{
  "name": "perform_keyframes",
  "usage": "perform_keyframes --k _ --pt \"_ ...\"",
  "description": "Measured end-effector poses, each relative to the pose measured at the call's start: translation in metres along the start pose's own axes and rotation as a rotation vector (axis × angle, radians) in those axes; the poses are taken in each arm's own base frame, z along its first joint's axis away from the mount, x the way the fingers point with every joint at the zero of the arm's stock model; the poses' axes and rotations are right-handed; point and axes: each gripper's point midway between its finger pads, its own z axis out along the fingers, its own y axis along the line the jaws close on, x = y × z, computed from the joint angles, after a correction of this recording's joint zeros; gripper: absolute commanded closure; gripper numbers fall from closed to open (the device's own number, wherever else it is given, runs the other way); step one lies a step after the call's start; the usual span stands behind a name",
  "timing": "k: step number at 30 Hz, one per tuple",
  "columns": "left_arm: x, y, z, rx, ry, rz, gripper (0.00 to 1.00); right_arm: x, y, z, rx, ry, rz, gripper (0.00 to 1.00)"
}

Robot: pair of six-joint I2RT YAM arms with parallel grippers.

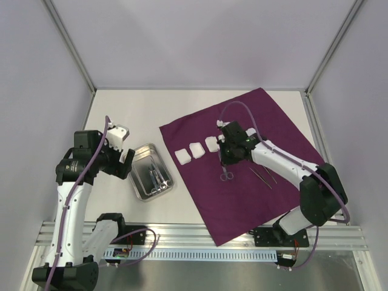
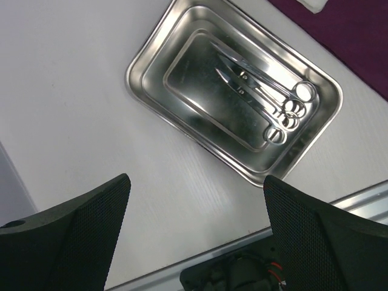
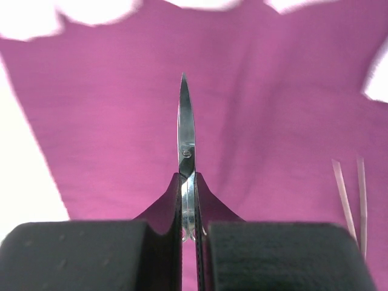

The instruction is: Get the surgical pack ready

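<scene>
The dark purple cloth [image 1: 267, 121] [image 3: 273, 91] lies flat as a sheet on the right half of the table. My right gripper [image 1: 228, 159] [image 3: 188, 180] is over its middle, shut on a pair of steel scissors [image 1: 226, 175] [image 3: 186, 121] whose blades point away from the wrist camera. White gauze pads [image 1: 197, 149] sit in a row running from the cloth's left edge in toward its middle. Steel tweezers [image 1: 265, 176] [image 3: 351, 194] lie on the cloth to the right. The shiny steel tray [image 1: 142, 193] [image 2: 136, 66] stands on bare table left of the cloth, holding more scissors [image 1: 154, 177] [image 2: 260, 97]. My left gripper [image 1: 124, 159] [image 2: 195, 182] hovers open beside the tray, holding nothing.
White enclosure walls with metal corner posts [image 1: 73, 51] close in the table at the back and sides. An aluminium rail [image 1: 200, 239] carrying the arm bases runs along the near edge. The cloth's near corner reaches that rail.
</scene>
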Motion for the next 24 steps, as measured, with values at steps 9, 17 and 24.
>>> perform_keyframes --k 9,17,24 --pt "0.006 0.032 0.0 -0.175 0.053 -0.028 0.0 -0.071 0.17 -0.047 -0.268 -0.243 -0.143 1.0" --pt "0.009 0.041 -0.005 -0.239 0.061 -0.039 0.0 -0.055 0.285 0.016 -0.359 -0.197 -0.202 1.0" --pt "0.008 0.042 -0.007 -0.248 0.055 -0.038 0.0 -0.015 0.295 0.081 -0.281 -0.092 -0.216 1.0"
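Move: About 32 cm to the right hand's left, 4 cm nearer the base and 6 cm below lies the metal tray; the three instruments already in it centre some 28 cm left and 5 cm back. The outermost gauze pad stands about 18 cm left and 2 cm ahead of this hand, the next one roughly 11 cm left and 5 cm ahead. From the left hand the tray is some 7 cm right, 4 cm ahead and 20 cm down. Sweeping left about 30 cm in a high arc, the right hand carries the scissors it still pinches from over the purple cloth to over the tray, rising some 10 cm and then sinking about 12, while turning counter-clockwise. The left hand, open and empty, shifts about 4 cm left, away from the tray. ##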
